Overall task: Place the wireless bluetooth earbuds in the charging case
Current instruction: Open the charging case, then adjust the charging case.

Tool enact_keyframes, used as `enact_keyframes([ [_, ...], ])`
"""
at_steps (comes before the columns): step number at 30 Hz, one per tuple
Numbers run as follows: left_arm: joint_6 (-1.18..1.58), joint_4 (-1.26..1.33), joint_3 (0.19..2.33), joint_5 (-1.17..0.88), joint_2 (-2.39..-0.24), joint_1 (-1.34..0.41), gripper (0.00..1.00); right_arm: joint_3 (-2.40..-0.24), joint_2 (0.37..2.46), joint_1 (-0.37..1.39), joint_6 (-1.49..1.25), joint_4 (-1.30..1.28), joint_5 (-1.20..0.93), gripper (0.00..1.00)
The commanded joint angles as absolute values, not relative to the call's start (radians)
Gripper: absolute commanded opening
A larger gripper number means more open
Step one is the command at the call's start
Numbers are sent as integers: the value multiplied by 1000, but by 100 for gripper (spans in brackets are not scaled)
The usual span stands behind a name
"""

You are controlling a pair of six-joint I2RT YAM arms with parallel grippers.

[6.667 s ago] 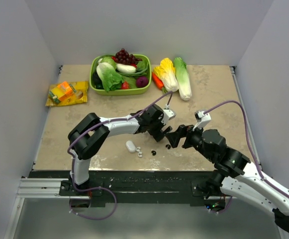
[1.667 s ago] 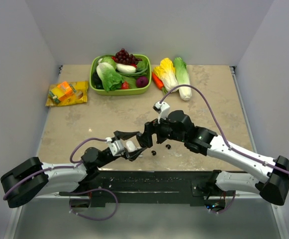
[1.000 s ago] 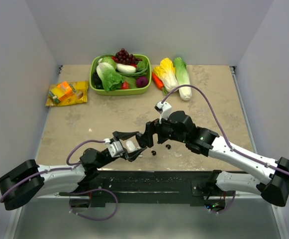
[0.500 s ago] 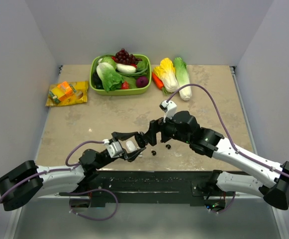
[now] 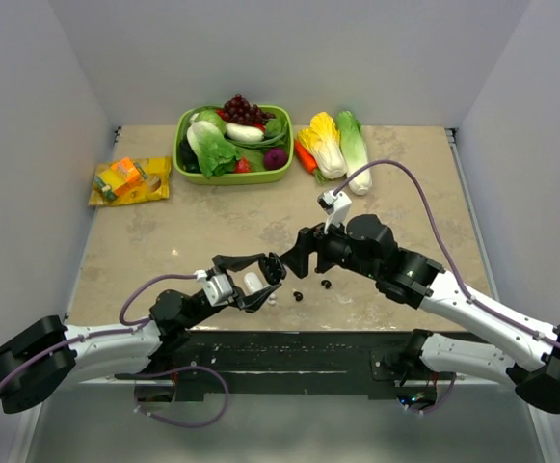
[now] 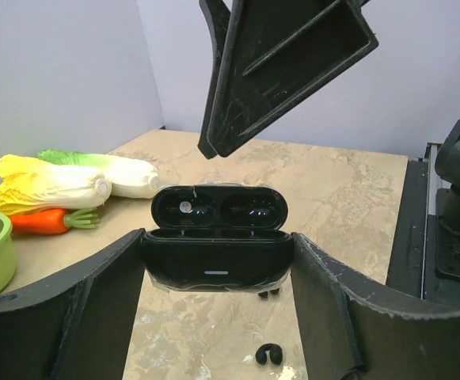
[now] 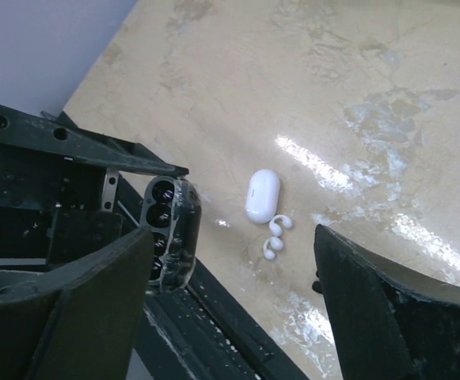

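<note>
My left gripper (image 5: 253, 281) is shut on the black charging case (image 6: 216, 253), which it holds above the table with its lid open and both wells showing. The case (image 7: 170, 229) also shows at the left of the right wrist view. My right gripper (image 5: 287, 262) hangs open and empty just right of the case, and one of its fingers (image 6: 285, 63) looms over the case. Two black earbuds (image 5: 298, 295) (image 5: 325, 285) lie on the table below it. A white case (image 7: 262, 195) lies shut beside two white earbuds (image 7: 275, 237).
A green basket of vegetables (image 5: 233, 145) stands at the back, with napa cabbages (image 5: 339, 145) and a carrot (image 5: 305, 157) to its right. An orange-yellow snack packet (image 5: 130, 180) lies at the back left. The black front rail (image 5: 280, 349) runs just below the earbuds.
My right arm has moved to the left and then slightly away from the black case. My left gripper has lifted the case and turned it.
</note>
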State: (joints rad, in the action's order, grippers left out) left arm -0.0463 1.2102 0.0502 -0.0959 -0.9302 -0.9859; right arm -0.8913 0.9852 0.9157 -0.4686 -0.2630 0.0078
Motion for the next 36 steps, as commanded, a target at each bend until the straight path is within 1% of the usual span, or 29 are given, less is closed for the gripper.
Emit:
enact_keyframes([
  [1, -66, 1289, 43, -92, -939, -996, 0, -916, 1023, 914, -476, -198, -58, 81],
  [3, -66, 1290, 46, -94, -940, -996, 0, -914, 1038, 914, -485, -183, -97, 77],
  [8, -69, 1293, 48, -92, -942, -997, 0, -903, 1083, 913, -515, -140, -149, 73],
  [10, -71, 1298, 51, -94, -943, -997, 0, -899, 1089, 913, -522, -132, -152, 69],
  [18, -68, 1308, 40, -91, -934, -1000, 0, -882, 1069, 907, -525, -118, -146, 57],
  [29, -63, 1344, 28, -91, -936, -1000, 0, -828, 1052, 868, -555, -63, -222, 41],
  [36, -60, 1362, 28, -86, -960, -1000, 0, -828, 1057, 867, -549, -58, -258, 35],
])
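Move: From the right hand point, the black charging case lies about 4 cm to the left, 3 cm back and 2 cm lower. The left gripper already pinches it, at its hand point, with the lid already open. On the table some 20 cm below the right hand, the white case lies 10 cm to its left, level fore and aft; the white earbuds 5 cm left and 4 cm back; the nearer black earbuds 1 cm right and 4 cm back. Keep the left gripper still, holding the open charging case by its sides. Bring the right gripper left about 3 cm and a little down to the case, turning it some 10 degrees, mostly counter-clockwise and tipping down, and draw its wide-open fingers more than halfway shut so that a fingertip comes up to the lid's wells. ##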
